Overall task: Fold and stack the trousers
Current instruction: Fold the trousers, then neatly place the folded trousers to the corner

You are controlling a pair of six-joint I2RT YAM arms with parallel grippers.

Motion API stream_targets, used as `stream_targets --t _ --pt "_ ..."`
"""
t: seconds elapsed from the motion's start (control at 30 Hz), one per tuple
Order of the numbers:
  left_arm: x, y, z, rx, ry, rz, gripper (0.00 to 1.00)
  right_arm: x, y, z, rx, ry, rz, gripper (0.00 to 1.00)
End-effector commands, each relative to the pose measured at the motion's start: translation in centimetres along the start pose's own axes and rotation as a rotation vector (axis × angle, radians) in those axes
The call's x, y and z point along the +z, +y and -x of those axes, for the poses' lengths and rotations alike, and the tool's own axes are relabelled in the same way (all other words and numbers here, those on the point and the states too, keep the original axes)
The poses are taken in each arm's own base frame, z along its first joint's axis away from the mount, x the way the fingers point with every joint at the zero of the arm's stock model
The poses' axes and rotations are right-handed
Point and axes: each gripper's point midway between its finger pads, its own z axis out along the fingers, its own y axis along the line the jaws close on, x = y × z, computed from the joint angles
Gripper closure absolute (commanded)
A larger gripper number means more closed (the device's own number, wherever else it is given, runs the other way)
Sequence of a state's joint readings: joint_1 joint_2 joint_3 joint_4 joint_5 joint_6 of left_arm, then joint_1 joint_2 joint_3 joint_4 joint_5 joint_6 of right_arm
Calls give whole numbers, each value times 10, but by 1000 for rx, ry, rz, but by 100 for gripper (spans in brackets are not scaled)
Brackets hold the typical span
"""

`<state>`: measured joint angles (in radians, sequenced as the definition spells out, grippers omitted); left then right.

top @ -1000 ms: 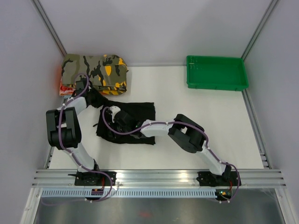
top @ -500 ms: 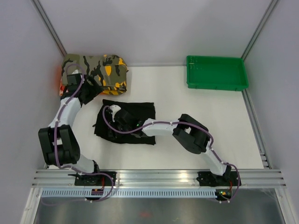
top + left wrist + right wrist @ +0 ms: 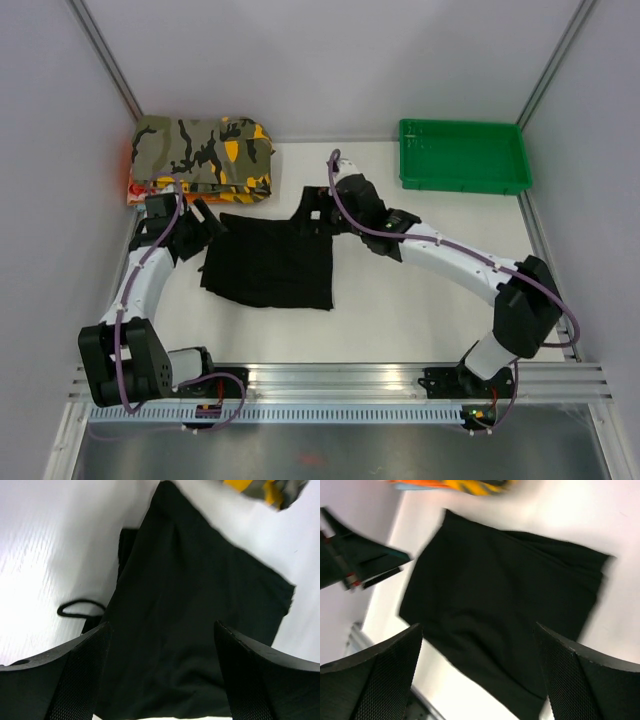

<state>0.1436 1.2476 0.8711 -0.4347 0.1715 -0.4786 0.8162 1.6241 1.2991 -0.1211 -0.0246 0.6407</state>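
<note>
The black trousers (image 3: 268, 262) lie folded into a rough square on the white table, left of centre. My left gripper (image 3: 197, 228) hovers open at their left edge; its wrist view has the black cloth (image 3: 200, 605) spread below wide-apart fingers (image 3: 65, 680) and a drawstring loop (image 3: 80, 609) on the table. My right gripper (image 3: 312, 215) is open above the fold's far right corner. In the right wrist view, the trousers (image 3: 505, 610) fill the space under my gripper (image 3: 477, 626). Neither gripper holds anything.
A folded camouflage garment (image 3: 205, 150) sits on an orange item in the back left corner, just beyond the trousers. A green tray (image 3: 462, 155) stands at the back right. Grey walls close in the table on both sides.
Both grippers opened wider. The right arm lifted off the cloth and swung to its far right corner. The left gripper rose a little near the left edge.
</note>
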Motion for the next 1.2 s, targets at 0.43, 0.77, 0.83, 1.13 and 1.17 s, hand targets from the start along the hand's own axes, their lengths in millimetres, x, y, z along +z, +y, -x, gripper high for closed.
stream_targets --t 0.43,0.77,0.83,1.13,1.17 --pt "49 34 -52 -8 164 60 15 33 -125 -106 197 118 -280 4" --pt "18 23 -23 25 70 67 15 60 -145 -134 196 162 -303 13" --pt "9 18 -16 31 46 55 15 63 -148 -138 189 171 -308 15" --pt "-8 22 -1 85 -50 85 15 63 -151 -147 193 194 -305 56" --pt "-3 27 -8 83 -31 92 15 61 -152 -149 191 203 -310 60"
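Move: The right edge of the folded trousers, at its middle, lies about 20 cm below my right hand, some 4 cm to its right and 1 cm ahead. The trousers' left edge is roughly 25 cm to that hand's left and level with it; the camouflage pile is about 24 cm ahead and 27 cm left. From my left hand the left edge is about 11 cm down and 3 cm left, level with it, and the right edge some 28 cm to the right. I drop my right hand about 18 cm onto the right edge of the trousers, swinging some 6 cm right while the fingers tip further down and turn slightly clockwise. Down low I ease it 3 cm forward and left and close the wide-open fingers to about half around the edge. My left hand, staying wide open, dips some 8 cm towards the cloth and rises again nearly as far. ##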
